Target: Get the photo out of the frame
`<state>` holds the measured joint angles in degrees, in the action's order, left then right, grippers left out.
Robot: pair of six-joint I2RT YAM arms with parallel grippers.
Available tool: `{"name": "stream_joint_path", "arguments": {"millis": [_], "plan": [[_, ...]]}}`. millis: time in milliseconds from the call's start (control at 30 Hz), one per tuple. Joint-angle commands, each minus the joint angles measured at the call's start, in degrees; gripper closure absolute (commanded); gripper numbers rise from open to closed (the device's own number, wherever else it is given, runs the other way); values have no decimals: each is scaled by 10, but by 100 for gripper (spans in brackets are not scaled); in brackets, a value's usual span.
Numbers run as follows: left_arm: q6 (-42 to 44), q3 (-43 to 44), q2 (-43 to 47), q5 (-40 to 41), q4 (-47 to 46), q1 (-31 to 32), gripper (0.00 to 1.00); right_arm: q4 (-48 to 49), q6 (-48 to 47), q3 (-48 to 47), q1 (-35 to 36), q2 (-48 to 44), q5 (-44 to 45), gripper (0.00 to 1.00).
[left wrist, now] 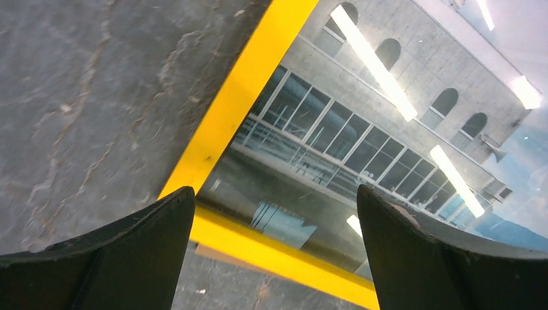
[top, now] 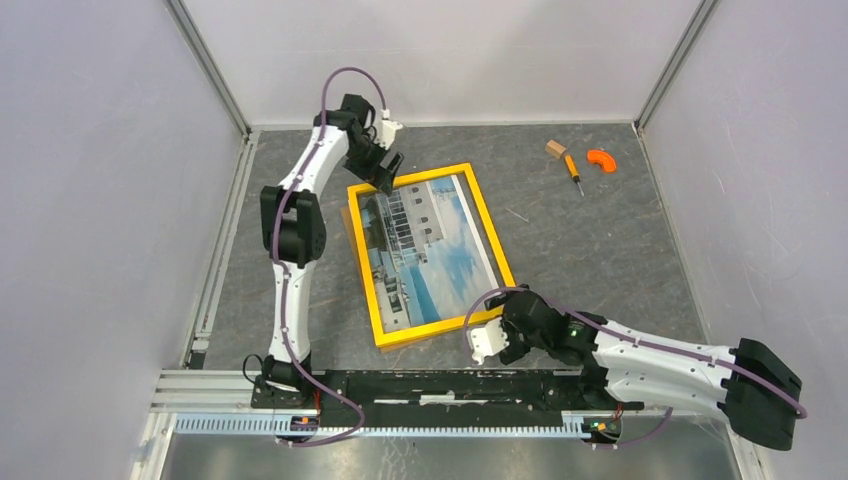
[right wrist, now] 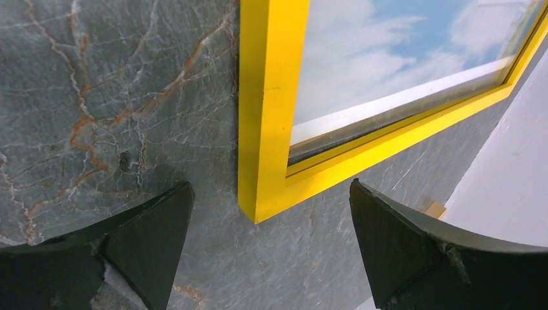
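Note:
The frame (top: 430, 328), with its yellow front up, lies flat on the grey table, and the photo (top: 425, 250) of a white building and blue sky is inside it. My left gripper (top: 388, 170) hangs open over the frame's far left corner. In the left wrist view the yellow border (left wrist: 245, 84) and the photo (left wrist: 388, 97) lie below the left gripper (left wrist: 274, 188), with nothing held. My right gripper (top: 503, 312) is open by the near right corner. That corner of the frame (right wrist: 265, 97) and the photo's sky (right wrist: 375, 58) sit just ahead of the right gripper (right wrist: 271, 183).
A brown board edge (left wrist: 216, 253) peeks out under the frame's left side. At the back right lie a small wood block (top: 554, 149), an orange-handled screwdriver (top: 573, 168) and an orange curved piece (top: 601, 160). White walls enclose the table on three sides.

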<state>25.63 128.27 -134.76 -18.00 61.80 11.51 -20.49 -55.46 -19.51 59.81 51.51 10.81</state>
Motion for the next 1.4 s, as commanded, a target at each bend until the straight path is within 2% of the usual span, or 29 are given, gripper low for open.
{"name": "stream_joint_path", "arguments": {"millis": [0,200,367,533,733,867,1100,1300,1367], "plan": [[23,28,-26,32,-13,9,0,-3,70,-8,-3,25,32,2],[25,25,-44,34,-17,11,0,94,61,-3,-4,84,20,2],[29,-28,-28,11,-13,7,0,188,22,20,-3,136,23,2],[33,-98,5,-27,-9,-2,8,241,-13,32,-21,175,22,2],[42,-181,42,-46,-9,-21,24,293,-94,63,-96,195,6,2],[43,-247,75,-47,-26,-28,30,322,-125,27,-165,256,2,2],[6,-329,135,-71,-48,-43,32,362,-138,-84,-266,369,11,2],[-11,-374,192,-101,-30,-43,32,377,-172,-103,-320,372,25,2],[-24,-382,207,-105,-27,-43,28,366,-171,-115,-341,366,33,2]]}}
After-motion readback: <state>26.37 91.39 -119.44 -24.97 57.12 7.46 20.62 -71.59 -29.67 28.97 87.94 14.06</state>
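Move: Over the yellow frame's far-left corner, the left hand has that corner roughly 6 cm to its left, 2 cm ahead and 6 cm below. The photo's middle is about 15 cm back, 13 cm right and 7 cm down; the brown board's exposed edge lies some 7 cm left, 6 cm back and 8 cm down. For the right hand, the near-right corner is about 3 cm ahead, 1 cm right and slightly lower, with the photo's middle 20 cm ahead and 15 cm left. Swinging the frame round between them, the right hand stays wide open and goes forward about 19 cm, first bearing left, then right, pushing the near-right corner as it turns clockwise. The left sinks onto the glass, then draws back some 13 cm and a little left along the left rail, fingertips swinging back and fingers partly closing. ##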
